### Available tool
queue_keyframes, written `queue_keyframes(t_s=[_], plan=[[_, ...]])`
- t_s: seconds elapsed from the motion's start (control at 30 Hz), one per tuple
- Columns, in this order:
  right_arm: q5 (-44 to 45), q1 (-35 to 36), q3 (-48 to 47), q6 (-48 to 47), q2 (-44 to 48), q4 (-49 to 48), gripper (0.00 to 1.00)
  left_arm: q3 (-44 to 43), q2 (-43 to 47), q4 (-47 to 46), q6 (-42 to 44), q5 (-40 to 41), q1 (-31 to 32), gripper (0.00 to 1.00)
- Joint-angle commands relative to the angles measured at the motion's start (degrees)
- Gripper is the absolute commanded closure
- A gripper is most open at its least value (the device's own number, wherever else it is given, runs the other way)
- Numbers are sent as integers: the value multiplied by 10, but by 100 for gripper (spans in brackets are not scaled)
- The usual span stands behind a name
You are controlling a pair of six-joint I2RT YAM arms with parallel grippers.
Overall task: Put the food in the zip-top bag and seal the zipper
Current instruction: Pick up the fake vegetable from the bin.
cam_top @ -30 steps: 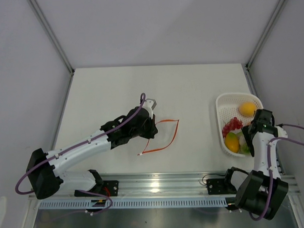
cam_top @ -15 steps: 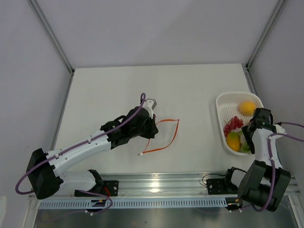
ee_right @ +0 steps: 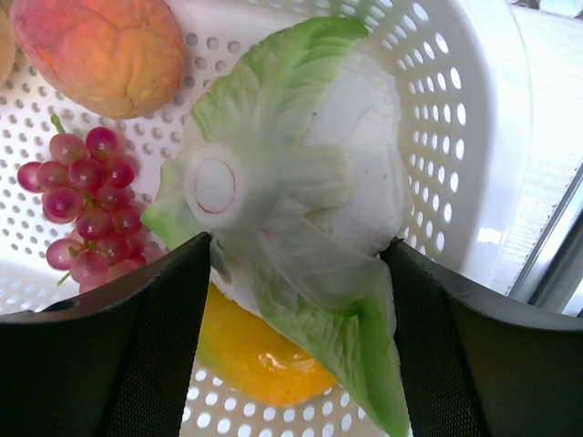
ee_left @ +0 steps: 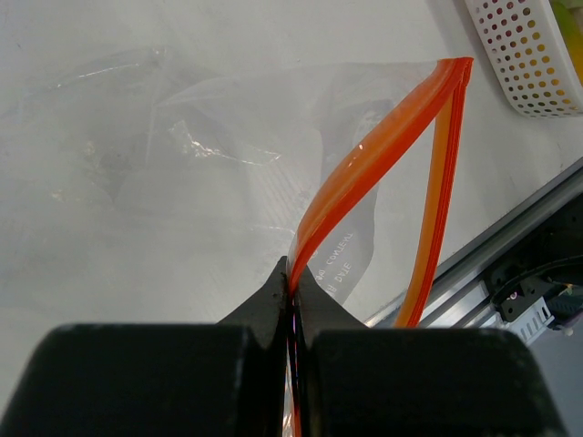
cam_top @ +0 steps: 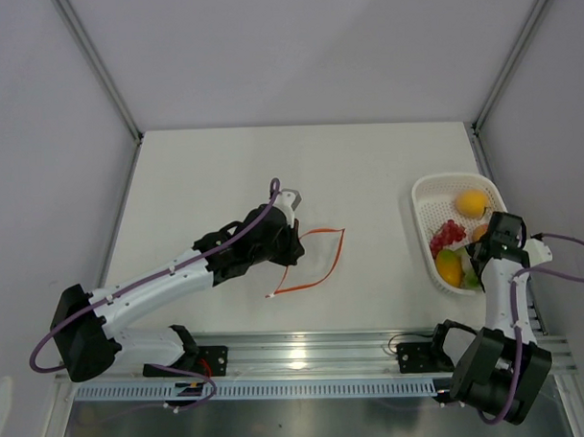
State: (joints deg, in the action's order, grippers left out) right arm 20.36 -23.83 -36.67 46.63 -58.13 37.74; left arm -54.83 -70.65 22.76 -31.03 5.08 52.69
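The zip-top bag [ee_left: 237, 173] lies clear and crumpled on the white table, its mouth gaping. My left gripper [ee_left: 293, 278] is shut on one lip of the red-orange zipper [ee_left: 383, 137] and holds it up; the top view shows this gripper [cam_top: 295, 249] beside the zipper loop [cam_top: 321, 232]. The food sits in a white basket [ee_right: 446, 137]: a white-green vegetable piece [ee_right: 301, 173], a red berry cluster [ee_right: 86, 205], an orange fruit [ee_right: 100, 50] and a yellow fruit [ee_right: 255, 350]. My right gripper [ee_right: 299, 250] is down in the basket, open, its fingers close on either side of the vegetable piece.
The perforated basket [cam_top: 421, 190] stands at the table's right edge, near the right wall post. An aluminium rail [cam_top: 306, 347] runs along the near edge, just below the bag. Purple cables trail along both arms.
The right jaws have narrowed around the vegetable piece, and the basket has shifted slightly away from the near edge. The left arm and the bag have stayed still.
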Motion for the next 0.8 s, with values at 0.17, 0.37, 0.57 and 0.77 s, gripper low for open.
queue_keyframes(t_s=[0.17,0.37,0.57,0.77], plan=[[-46,34,-19,2,50,44,100,0,-4,-18,3,-13,-5,99],[-51,41,-54,-4,60,72,100,4,0,-19,1,-14,-5,99],[-60,43,-84,-17,74,83,100,4,0,-21,2,-17,-5,99],[-69,51,-125,-33,91,102,100,4,-4,-22,-1,-21,-5,99]])
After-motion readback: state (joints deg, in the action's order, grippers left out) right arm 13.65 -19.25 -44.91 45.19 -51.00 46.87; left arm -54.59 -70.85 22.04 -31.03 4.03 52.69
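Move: The vegetable is already squeezed between the right hand's half-open fingers, its middle some 2 cm to the right and 2 cm below. About 3 cm below the hand lie the mango, roughly 6 cm left and 1 cm back; the grapes, 6 cm ahead and 6 cm left; and the peach, 7 cm ahead and 2 cm right. From the left hand the vegetable is about 44 cm right, 2 cm back and 11 cm below. The right fingers lose their hold on the vegetable's sides and snap shut, pinching only a thin leaf edge between the tips. Meanwhile the hand rises about 6 cm and shifts some 3.5 cm left, away from the bin floor, turning roughly 10 degrees counter-clockwise. The left hand keeps its pinch on the bag's orange zipper. ##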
